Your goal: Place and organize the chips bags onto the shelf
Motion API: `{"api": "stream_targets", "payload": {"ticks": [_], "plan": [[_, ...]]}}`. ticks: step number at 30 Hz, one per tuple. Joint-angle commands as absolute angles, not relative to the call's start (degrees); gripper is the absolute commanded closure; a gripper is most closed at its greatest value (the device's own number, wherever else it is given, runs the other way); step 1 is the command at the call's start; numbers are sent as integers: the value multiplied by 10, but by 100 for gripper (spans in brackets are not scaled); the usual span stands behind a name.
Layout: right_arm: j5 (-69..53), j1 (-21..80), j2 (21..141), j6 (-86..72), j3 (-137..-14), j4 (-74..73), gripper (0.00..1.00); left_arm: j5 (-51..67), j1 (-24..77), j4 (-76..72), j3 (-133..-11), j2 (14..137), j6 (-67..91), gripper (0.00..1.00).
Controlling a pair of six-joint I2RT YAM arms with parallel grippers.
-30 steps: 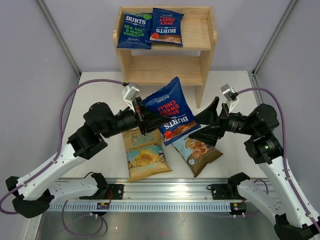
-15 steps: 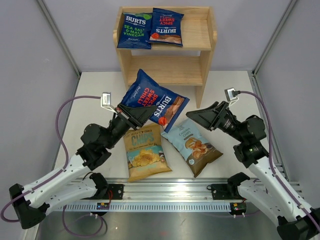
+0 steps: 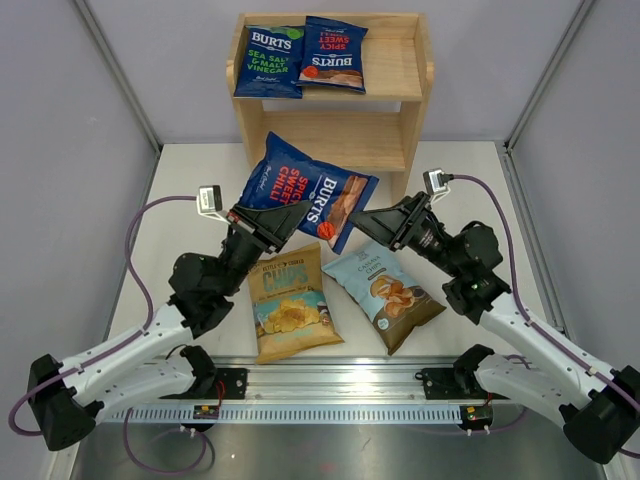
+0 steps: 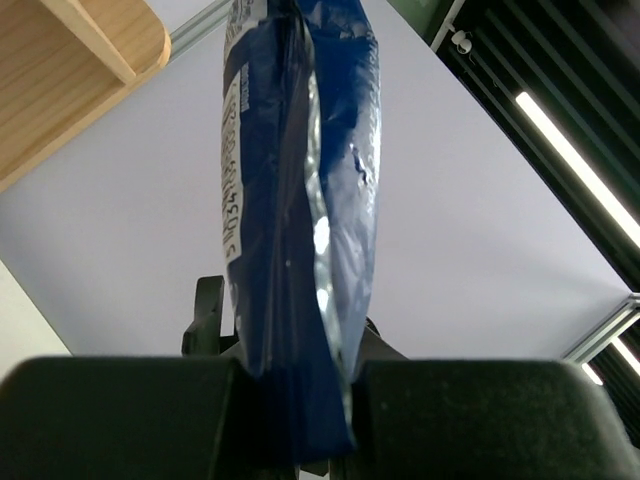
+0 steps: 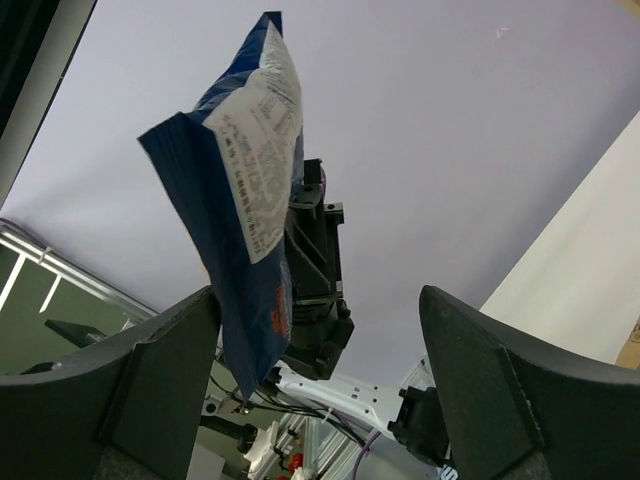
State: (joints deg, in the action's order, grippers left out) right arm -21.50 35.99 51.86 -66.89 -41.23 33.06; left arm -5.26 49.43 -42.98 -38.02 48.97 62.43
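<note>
My left gripper [image 3: 268, 222] is shut on the lower edge of a dark-blue Burts chips bag [image 3: 312, 188], holding it in the air in front of the shelf [image 3: 408, 92]. In the left wrist view the bag [image 4: 290, 200] stands edge-on between the pads of that gripper [image 4: 300, 400]. My right gripper [image 3: 370, 228] is open beside the bag's right corner. In its wrist view the bag [image 5: 245, 170] hangs by the left finger [image 5: 170, 370] of this gripper [image 5: 320, 370]. Two Burts bags [image 3: 268, 62] [image 3: 333, 55] lie on the top tier. A tan-yellow Chips bag [image 3: 288, 305] and a light-blue and brown bag [image 3: 385, 292] lie on the table.
The shelf's lower tier [image 3: 330, 140] holds nothing, and a shelf corner [image 4: 70, 60] shows in the left wrist view. Grey walls close in both sides. The arms' mounting rail [image 3: 330, 385] runs along the near edge.
The left arm moved the blue bag toward the shelf. The right gripper pulled away from the bag, then swung in toward its right corner.
</note>
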Motion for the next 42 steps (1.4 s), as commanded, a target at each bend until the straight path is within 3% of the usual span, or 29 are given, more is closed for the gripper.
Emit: {"api": "stream_targets", "payload": {"ticks": [1,7,14,23,25,27,29,30,32,42], "plan": [[-204,378,521,-657,-452,389,15,-69,493,-446,-389,495,640,92],[-238,385,540,-646,-469,384,19,-63,493,-453,-371,503,655,92],[-248,386,555,-635,-479,376,31,-45,493,-464,-366,512,666,92],[-243,386,554,-633,-476,336,69,-36,493,-468,-352,520,674,90],[-232,385,548,-631,-473,323,75,-41,493,-466,-352,519,669,77],[-221,386,544,-627,-475,302,78,-47,492,-452,-352,507,661,50],[-204,386,537,-618,-480,272,85,-62,490,-399,-363,484,637,33],[-197,386,534,-616,-482,265,85,-70,490,-374,-368,484,629,33],[-180,386,526,-605,-489,238,87,-102,490,-290,-384,454,604,1],[-47,373,509,-592,-576,106,87,-260,489,141,-485,323,492,1]]}}
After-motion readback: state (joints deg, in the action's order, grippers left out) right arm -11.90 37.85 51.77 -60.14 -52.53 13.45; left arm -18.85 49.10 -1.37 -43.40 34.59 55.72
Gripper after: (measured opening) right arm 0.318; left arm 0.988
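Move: The left hand still grips the Burts Spicy Sweet Chilli bag, whose middle is about 4 cm ahead, 2 cm right and 4 cm above. From the open right hand that middle lies some 4 cm ahead, 9 cm left and 5 cm up. Measured from the right hand, the cassava chips bag lies 4 cm ahead, 9 cm right and 39 cm below; the shelf's middle is about 40 cm ahead, 5 cm left and 15 cm lower. Right fingers pinch the bag's right end, then the left hand, sinking about 6 cm, opens and draws left. ##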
